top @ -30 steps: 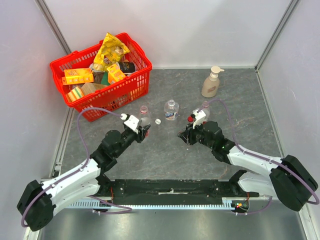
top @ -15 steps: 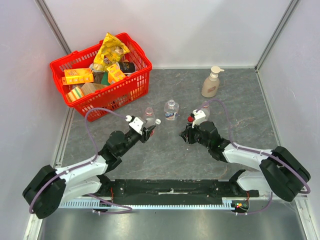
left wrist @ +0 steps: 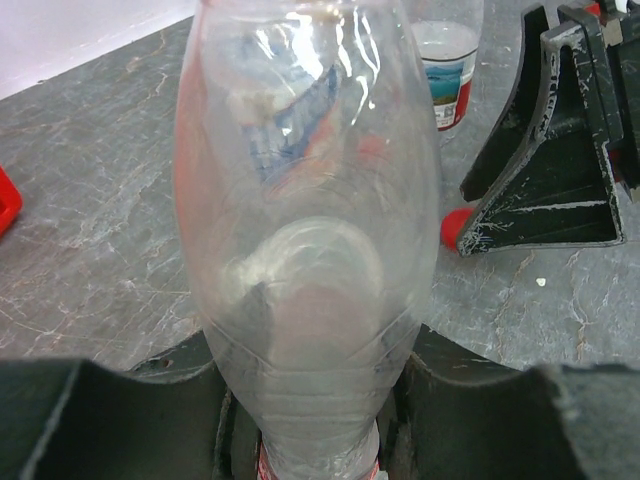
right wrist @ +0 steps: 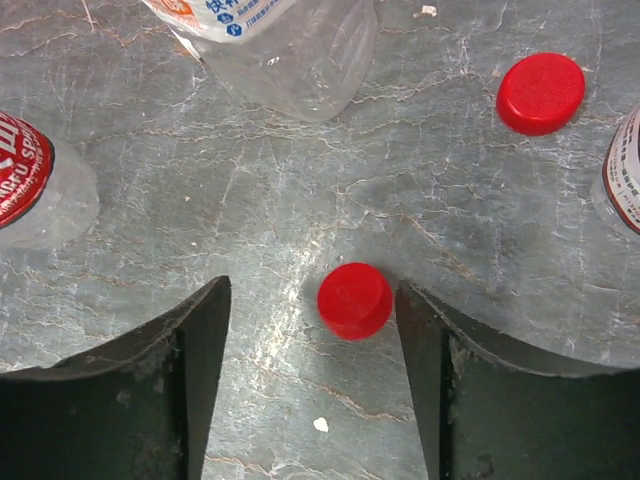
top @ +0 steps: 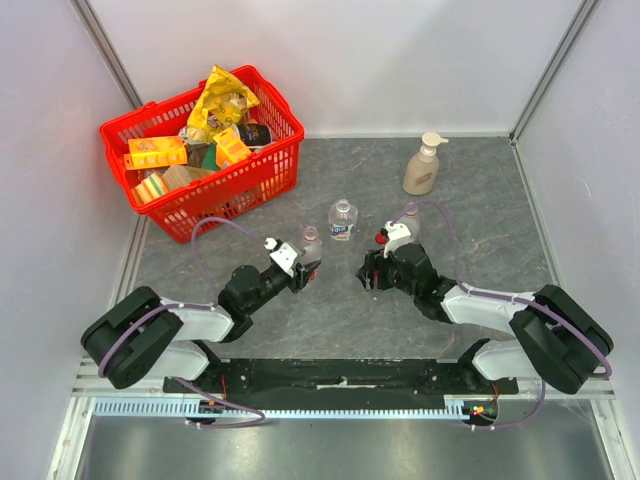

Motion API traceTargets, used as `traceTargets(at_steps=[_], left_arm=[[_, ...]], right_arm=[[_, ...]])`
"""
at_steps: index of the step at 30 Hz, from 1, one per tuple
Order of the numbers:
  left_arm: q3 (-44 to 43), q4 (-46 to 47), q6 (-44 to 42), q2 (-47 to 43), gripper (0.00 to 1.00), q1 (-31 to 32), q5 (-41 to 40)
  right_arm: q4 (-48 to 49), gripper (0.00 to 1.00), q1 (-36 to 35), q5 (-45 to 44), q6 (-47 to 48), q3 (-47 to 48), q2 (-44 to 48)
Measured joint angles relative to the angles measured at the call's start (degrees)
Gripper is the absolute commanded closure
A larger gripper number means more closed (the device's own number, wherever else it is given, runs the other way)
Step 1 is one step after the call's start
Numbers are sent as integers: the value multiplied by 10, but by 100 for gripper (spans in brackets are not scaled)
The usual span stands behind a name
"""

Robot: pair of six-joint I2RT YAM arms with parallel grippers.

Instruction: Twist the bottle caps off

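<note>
My left gripper [top: 303,268] is shut on the lower body of a clear bottle [left wrist: 310,200], which stands upright across the fingers [left wrist: 100,420]. My right gripper [right wrist: 312,300] is open, low over the table. A red cap [right wrist: 355,299] lies on the table between its fingers, close to the right finger [right wrist: 440,380] and loose from both. A second red cap [right wrist: 541,93] lies farther out. A second bottle [top: 343,220] stands mid-table without a cap, and a third bottle [top: 408,218] stands just behind my right wrist, partly hidden.
A red basket [top: 270,165] full of groceries stands at the back left. A beige pump soap bottle [top: 424,165] stands at the back right. White walls close the table on three sides.
My right gripper has opened and let go of the red cap, which now lies on the table. My left arm has carried its bottle to the right, nearer the middle.
</note>
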State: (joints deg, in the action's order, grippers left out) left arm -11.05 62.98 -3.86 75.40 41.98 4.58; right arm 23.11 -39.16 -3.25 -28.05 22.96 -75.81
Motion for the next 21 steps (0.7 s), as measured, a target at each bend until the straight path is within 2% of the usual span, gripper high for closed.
traceTargets(at_steps=[4, 10, 12, 18, 21], left_arm=[[6, 47, 2, 36, 95, 0, 6], [15, 83, 8, 58, 90, 0, 16], [17, 92, 11, 62, 79, 0, 18], [20, 95, 13, 67, 64, 0, 20], [21, 94, 13, 68, 51, 0, 20]], right_arm=[[-1, 10, 0, -3, 0, 0, 0], [-3, 7, 0, -3, 2, 0, 0], [-5, 7, 0, -3, 2, 0, 0], [-8, 6, 0, -3, 2, 0, 8], [-9, 6, 0, -3, 2, 0, 8]])
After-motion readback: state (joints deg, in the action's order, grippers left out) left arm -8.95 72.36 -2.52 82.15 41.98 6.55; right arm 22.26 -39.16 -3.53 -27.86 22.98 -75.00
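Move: Your right hand has a loosened red cap about 3 cm below it, 1 cm ahead and 1 cm right. From that hand, the other red cap lies some 8 cm ahead and 3 cm right; the blue-label bottle stands 7 cm ahead and 8 cm left. Your left hand holds the open bottle upright over its table spot, about 9 cm straight below the hand. The white cap is roughly 8 cm ahead and 1 cm right of the left hand. Hold the right gripper where it is, low over the small red cap, and spread its already parted fingers from about two thirds to nearly full opening, clear of the cap on both sides. Meanwhile ease the left gripper down about 1.5 cm, slowing and drifting slightly back, keeping its grip on the upright bottle. ##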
